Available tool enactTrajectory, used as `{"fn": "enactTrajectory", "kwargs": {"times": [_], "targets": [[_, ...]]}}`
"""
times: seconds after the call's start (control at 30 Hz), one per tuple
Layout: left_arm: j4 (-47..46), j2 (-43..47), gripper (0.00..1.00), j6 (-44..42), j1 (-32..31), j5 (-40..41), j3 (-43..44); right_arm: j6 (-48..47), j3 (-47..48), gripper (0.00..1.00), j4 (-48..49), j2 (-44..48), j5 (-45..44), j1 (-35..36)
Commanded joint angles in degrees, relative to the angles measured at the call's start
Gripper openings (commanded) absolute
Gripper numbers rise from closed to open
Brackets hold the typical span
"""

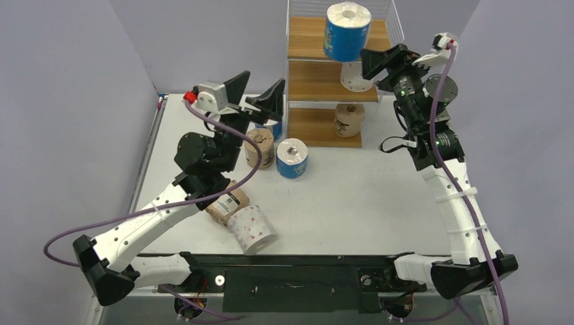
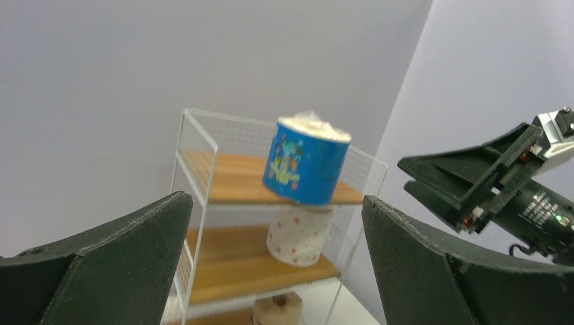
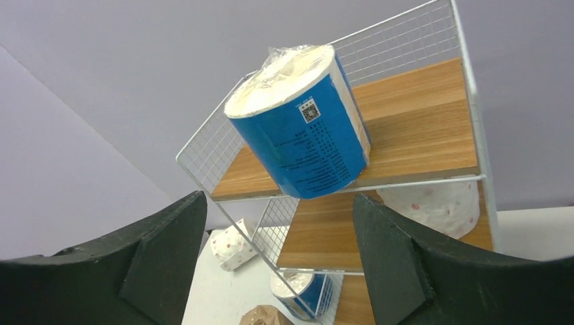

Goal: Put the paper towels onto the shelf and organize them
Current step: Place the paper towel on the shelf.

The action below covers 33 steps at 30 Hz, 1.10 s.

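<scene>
The shelf (image 1: 308, 30) stands at the back centre. A blue roll (image 1: 346, 30) stands upright at the front edge of its top board, part of its base past the edge. A white pink-dotted roll (image 1: 355, 76) is on the middle board and a brown roll (image 1: 348, 120) on the bottom one. My right gripper (image 1: 382, 62) hangs open just right of the blue roll (image 3: 301, 128), not touching it. My left gripper (image 1: 256, 95) is raised left of the shelf (image 2: 230, 179), open and empty. On the table lie a brown roll (image 1: 260, 147), a blue roll (image 1: 292, 158), a labelled brown roll (image 1: 227, 203) and a dotted roll (image 1: 252, 228).
Another blue roll (image 1: 274, 127) is half hidden behind my left gripper. Grey walls close in the table on the left, back and right. The left arm's cable (image 1: 223, 186) loops over the rolls near the front left.
</scene>
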<state>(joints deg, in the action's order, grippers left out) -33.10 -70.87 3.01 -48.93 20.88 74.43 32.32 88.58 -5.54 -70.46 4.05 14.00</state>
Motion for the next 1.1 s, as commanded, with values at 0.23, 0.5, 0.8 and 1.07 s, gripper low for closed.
{"fn": "enactTrajectory", "kwargs": {"times": [0.23, 0.5, 0.8, 1.07], "targets": [[15.1, 18.5, 0.96, 17.6, 0.8, 5.1, -24.3, -7.2, -0.1, 0.75, 6.8, -6.9, -3.8, 5.1], [21.8, 30.5, 0.96, 23.0, 0.8, 4.8, -36.9, -10.2, 3.3, 0.74, 6.8, -11.4, -6.8, 5.2], [25.3, 36.2, 0.96, 21.8, 0.9, 3.9, -39.9, -13.0, 10.2, 0.73, 4.3, -17.3, -7.0, 5.2], [26.1, 38.3, 0.96, 21.2, 0.8, 1.8, -41.1, -13.9, 15.3, 0.72, 1.8, -22.7, -5.5, 5.3]]}}
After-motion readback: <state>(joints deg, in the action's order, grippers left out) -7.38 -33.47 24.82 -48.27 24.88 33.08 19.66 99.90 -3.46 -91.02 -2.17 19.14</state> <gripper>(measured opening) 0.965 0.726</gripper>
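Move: The blue paper towel perches over the front edge of the top shelf, about 16 cm ahead of my right hand, 6 cm to its left and a couple of centimetres below. The dotted roll on the middle shelf stands some 19 cm ahead, 4 cm left and 20 cm below that hand. From my empty left hand the blue roll lies roughly 23 cm ahead, 20 cm right and 5 cm below. With my right fingers kept about three-quarters open, I swing forward about 10 cm, first also left and down, then straight on, bringing both fingertips against the lower front of the blue roll to push it inward; the hand rolls slightly, left side dropping. My open left hand drops away from the shelf, some 24 cm down and a little back and left, its fingers tipping down. ##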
